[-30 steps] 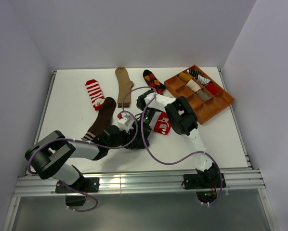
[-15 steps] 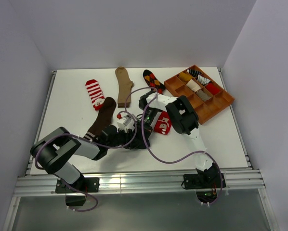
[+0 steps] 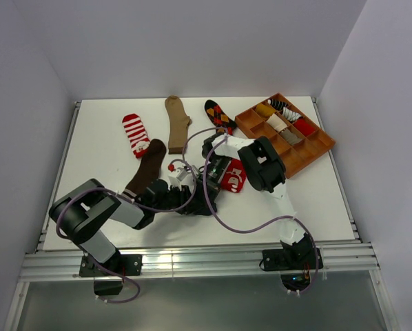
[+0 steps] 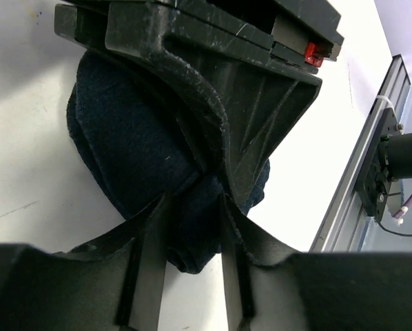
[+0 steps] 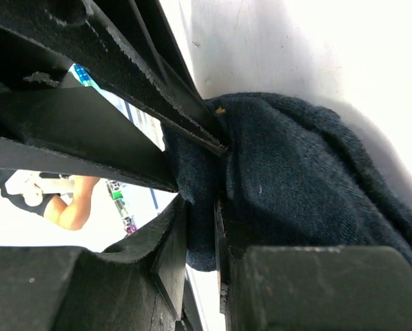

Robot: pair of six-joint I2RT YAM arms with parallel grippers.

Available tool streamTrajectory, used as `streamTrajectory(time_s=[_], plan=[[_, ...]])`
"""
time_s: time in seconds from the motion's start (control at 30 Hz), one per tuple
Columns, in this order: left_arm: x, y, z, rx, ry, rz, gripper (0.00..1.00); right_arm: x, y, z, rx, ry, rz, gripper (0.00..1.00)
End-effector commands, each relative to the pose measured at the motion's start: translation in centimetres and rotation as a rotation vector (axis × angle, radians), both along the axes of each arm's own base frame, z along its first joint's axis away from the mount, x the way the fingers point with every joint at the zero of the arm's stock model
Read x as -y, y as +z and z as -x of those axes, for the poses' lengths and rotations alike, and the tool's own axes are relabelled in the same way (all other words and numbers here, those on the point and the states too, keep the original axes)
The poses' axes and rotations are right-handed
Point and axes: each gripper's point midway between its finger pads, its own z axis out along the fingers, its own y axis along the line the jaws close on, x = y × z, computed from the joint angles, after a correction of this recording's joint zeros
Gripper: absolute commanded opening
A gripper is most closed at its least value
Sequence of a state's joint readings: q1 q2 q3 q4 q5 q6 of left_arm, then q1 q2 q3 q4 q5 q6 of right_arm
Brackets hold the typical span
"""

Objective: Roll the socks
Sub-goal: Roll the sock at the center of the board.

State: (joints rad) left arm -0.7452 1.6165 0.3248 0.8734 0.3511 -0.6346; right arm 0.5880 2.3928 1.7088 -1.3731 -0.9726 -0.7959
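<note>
A navy sock lies bunched on the table between both grippers and is mostly hidden under them in the top view. My left gripper is closing on a fold of it; from above the gripper sits near the table's middle front. My right gripper is shut on the sock's edge and meets the left one. A red sock with a picture lies just right of them. The dark brown, red-white striped, tan and black argyle socks lie flat farther back.
A brown wooden compartment tray holding several rolled socks stands at the back right. The right arm's purple cable loops over the table in front. The metal rail runs along the near edge.
The left arm has shifted a little to the right and its elbow has swung inward. The right gripper stays closed on the navy sock, and the left one has been closing on it.
</note>
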Motion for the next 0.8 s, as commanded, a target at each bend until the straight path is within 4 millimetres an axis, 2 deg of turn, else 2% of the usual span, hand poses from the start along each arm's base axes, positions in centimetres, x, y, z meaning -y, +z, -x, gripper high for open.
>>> streamTrajectory(time_s=[0.0,0.1,0.2,0.27,0.3,0.37,0.5,0.67,0.77], plan=[[-0.8,-2.2,1.0,-0.077,-0.012,-0.054,0.37,1.3,-0.8,-1.3,0.109,0.027,0.044,0.21],[-0.6,-2.5,1.2,-0.104,-0.019,-0.055,0.31,1.2,-0.9,-1.7,0.135,0.019,0.047,0.22],[-0.7,-2.9,1.3,-0.145,-0.002,-0.068,0.22,1.1,-0.9,-2.2,0.181,0.006,0.05,0.28],[-0.8,-3.3,1.6,-0.189,0.007,-0.083,0.13,1.2,-1.2,-2.4,0.204,-0.003,0.065,0.37],[-1.0,-3.7,1.4,-0.204,0.027,-0.102,0.06,1.1,-1.0,-3.1,0.255,-0.009,0.058,0.43],[-1.1,-4.1,1.7,-0.245,0.028,-0.124,0.0,1.2,-0.7,-3.3,0.288,-0.019,0.06,0.48],[-1.3,-4.6,1.9,-0.299,0.046,-0.157,0.0,1.0,0.4,-4.3,0.372,-0.036,0.03,0.57],[-1.7,-4.8,1.9,-0.332,0.074,-0.183,0.0,1.2,2.4,-5.3,0.455,-0.083,0.011,0.59],[-1.5,-4.6,2.0,-0.348,0.073,-0.176,0.0,1.7,3.5,-6.6,0.515,-0.135,-0.012,0.59]])
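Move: The navy sock's loose fold already stands between the left hand's half-open fingers; the sock's middle lies about 3 cm ahead and 3 cm to the right, 1 cm below. From the right hand, which still grips that end close by, the middle is some 3 cm ahead and 1 cm left, 1 cm lower. The red sock lies about 10 cm ahead and 10 cm right of the right hand, the brown sock roughly 13 cm ahead and 15 cm left of the left hand. The left fingers close on the navy sock's fold and keep it pinched, the hand easing about 1 cm to the right with a slight turn of the wrist. The right hand first keeps its grip, then opens, lets go and draws forward some 4 cm, rising slightly over the sock, its fingers tipping about 20 degrees more steeply down. ##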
